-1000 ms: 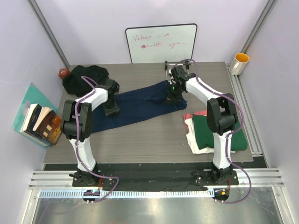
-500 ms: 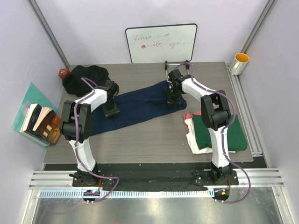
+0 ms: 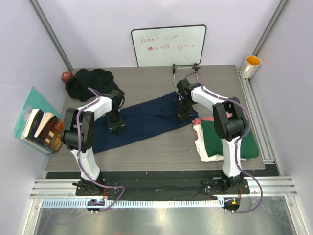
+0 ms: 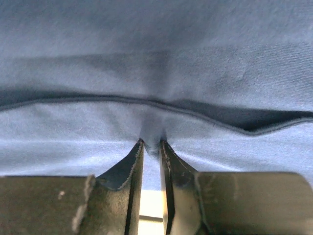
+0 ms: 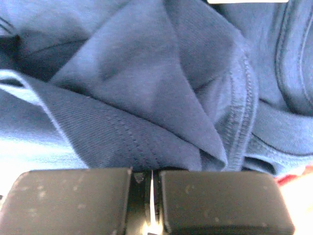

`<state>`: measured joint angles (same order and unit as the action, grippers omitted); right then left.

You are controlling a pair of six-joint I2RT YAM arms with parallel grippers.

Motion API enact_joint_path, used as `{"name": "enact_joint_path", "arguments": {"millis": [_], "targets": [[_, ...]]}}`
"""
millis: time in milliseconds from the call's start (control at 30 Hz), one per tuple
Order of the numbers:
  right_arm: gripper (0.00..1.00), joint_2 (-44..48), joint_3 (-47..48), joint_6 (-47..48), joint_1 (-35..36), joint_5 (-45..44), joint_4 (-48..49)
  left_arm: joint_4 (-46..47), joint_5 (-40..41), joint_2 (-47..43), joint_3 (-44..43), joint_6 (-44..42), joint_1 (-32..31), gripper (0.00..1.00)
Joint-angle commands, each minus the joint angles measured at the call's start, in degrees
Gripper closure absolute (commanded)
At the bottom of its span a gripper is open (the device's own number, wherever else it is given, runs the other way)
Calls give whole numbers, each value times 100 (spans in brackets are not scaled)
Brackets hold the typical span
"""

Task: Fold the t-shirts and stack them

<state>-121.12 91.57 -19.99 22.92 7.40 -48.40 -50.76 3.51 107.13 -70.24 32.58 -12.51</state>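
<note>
A navy blue t-shirt (image 3: 146, 115) lies stretched in a long band across the middle of the table. My left gripper (image 3: 116, 125) presses down on its left part, and the left wrist view shows the gripper (image 4: 151, 142) shut on a small pinch of navy cloth (image 4: 156, 73). My right gripper (image 3: 184, 114) is at the shirt's right end, shut (image 5: 150, 172) with the bunched navy hem (image 5: 146, 98) running into its jaws. A black t-shirt (image 3: 90, 81) sits heaped at the back left. A folded stack at the right has dark green (image 3: 234, 139) on top, cream-white (image 3: 204, 147) and pink-red (image 3: 209, 119) beneath.
A whiteboard (image 3: 168, 45) with red writing leans on the back wall, with a small wire stand (image 3: 186, 67) before it. Books (image 3: 41, 129) sit off the table's left edge, a yellow-lined mug (image 3: 251, 65) is at the back right, and a red object (image 3: 66, 76) is by the black heap.
Both grippers have moved toward the near edge, dragging the navy shirt with them. Its right end now lies closer to the folded stack.
</note>
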Motion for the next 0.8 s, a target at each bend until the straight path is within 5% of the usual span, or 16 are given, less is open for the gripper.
{"name": "enact_joint_path", "arguments": {"millis": [0,133,200,267,600,767], "targets": [[99,466,-367,109,81,-336,-574,-838,-183,-113,326,-269,-137,82],[98,730,-438,48,134,-107,-452,-865,-324,-324,484,-234,-251,82],[87,844,-368,-5,134,-81,-311,-821,-307,-351,546,-226,-260,82],[86,766,-123,-23,134,-72,-144,-830,-246,-272,537,-234,-260,82],[90,-605,2283,-5,134,157,-318,-856,36,-360,564,-401,-260,83],[73,-502,2427,-49,134,201,-433,-865,27,-351,564,-419,-260,83]]}}
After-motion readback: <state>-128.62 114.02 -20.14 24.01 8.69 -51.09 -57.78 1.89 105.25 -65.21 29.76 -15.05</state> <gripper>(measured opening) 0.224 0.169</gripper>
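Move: The right hand's shut fingers are down on the right end of the navy t-shirt, whose far corner lies about 14 cm ahead and 3 cm to its left; the green-topped stack is centred some 19 cm right and 11 cm back of this hand. The left hand's tips are on the t-shirt's left part, with the near table edge about 20 cm straight back, the t-shirt's near hem 7 cm back, and the black t-shirt roughly 26 cm ahead and 11 cm to its left. With its narrowly parted tips kept down on the navy t-shirt, the left hand drags it about 6 cm back towards the near table edge, its wrist tipping some 10 degrees, then holds there. The right hand, shut on the cloth, first goes back about 3 cm with it, then comes free and swings up roughly 5 cm, forward and to its left over the t-shirt towards the far corner, its fingers starting to part. ##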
